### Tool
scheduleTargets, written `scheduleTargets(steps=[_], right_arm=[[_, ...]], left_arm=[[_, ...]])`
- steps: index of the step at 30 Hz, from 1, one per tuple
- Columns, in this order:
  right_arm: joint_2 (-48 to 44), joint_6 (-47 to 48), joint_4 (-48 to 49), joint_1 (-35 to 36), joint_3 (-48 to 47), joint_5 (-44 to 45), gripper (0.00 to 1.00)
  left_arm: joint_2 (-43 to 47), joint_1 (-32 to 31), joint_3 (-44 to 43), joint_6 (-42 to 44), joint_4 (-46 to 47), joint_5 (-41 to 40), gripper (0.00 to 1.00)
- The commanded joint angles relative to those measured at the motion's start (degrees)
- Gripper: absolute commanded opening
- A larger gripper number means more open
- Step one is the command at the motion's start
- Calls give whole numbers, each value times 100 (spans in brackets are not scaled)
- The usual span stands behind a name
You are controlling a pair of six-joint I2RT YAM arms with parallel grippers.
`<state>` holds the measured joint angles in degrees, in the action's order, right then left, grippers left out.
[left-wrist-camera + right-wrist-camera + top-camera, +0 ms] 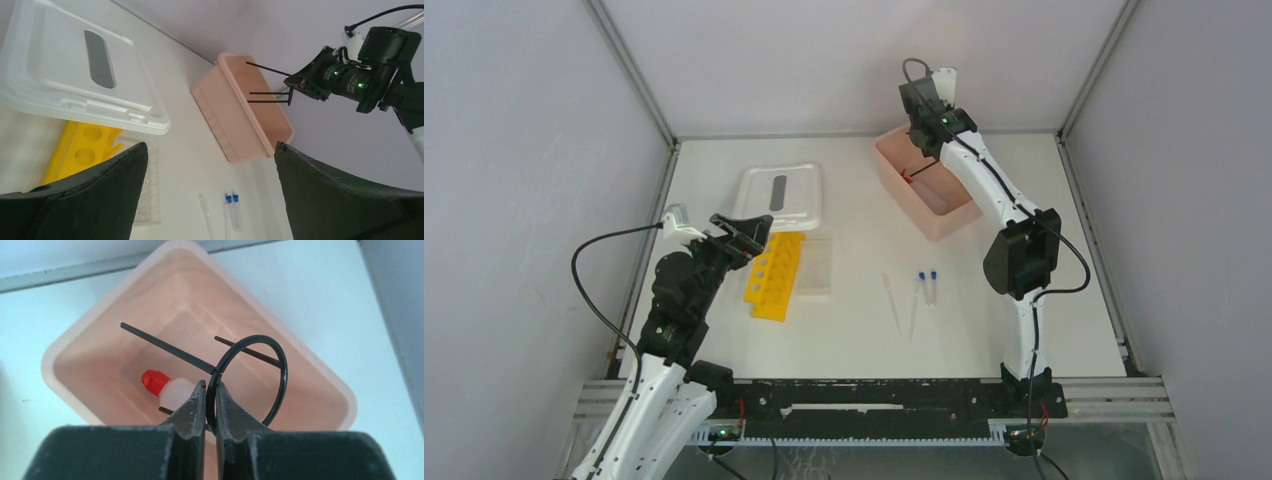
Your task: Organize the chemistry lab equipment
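Note:
My right gripper (211,385) is shut on a black wire ring (278,375) with straight legs, held over the pink tub (320,369). A red-nozzled squeeze bottle (172,389) lies inside the tub. My left gripper (211,145) hangs open and empty above the table, near the yellow tube rack (776,275) and the small clear grid rack (815,266). Two blue-capped tubes (927,285) and two thin droppers (891,302) lie loose on the table between the arms.
The tub's white lid (780,195) with a grey slot lies flat behind the yellow rack. The pink tub (946,220) stands at the back right, with the right arm reaching over it. Grey walls close in the table on three sides.

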<state>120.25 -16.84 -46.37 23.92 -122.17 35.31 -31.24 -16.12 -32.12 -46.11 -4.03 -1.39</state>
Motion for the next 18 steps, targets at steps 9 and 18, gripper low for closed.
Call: scheduleTargets(steps=[9,18], right_arm=[[538,610,-1021,239,-810,687,0],[800,664,-1481,280,-880,632,0]], left_arm=[[158,-32,194,-147,177,-55,100],[237,-32,355,-284,262,-21,100]])
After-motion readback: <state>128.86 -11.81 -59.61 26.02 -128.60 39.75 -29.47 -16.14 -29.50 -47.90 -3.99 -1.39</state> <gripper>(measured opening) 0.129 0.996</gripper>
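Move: The right hand already grips a black tripod ring over the pink bin, whose middle lies about 14 cm below it and some 3 cm farther out. The wash bottle lies in the bin, roughly 3 cm left, 1 cm ahead and 18 cm down. The blue-capped tubes are about 24 cm back and straight behind. From the idle left hand the bin is some 24 cm ahead, 41 cm right and 19 cm lower. Up a couple of centimetres first, then down about 7 cm, the right hand lowers the tripod legs-first into the pink bin above the wash bottle, easing back some 2 cm as it goes. The wrist tips its fingers farther down and rolls its left side lower, each by about 15 degrees; the closed fingers keep their pinch on the ring. ##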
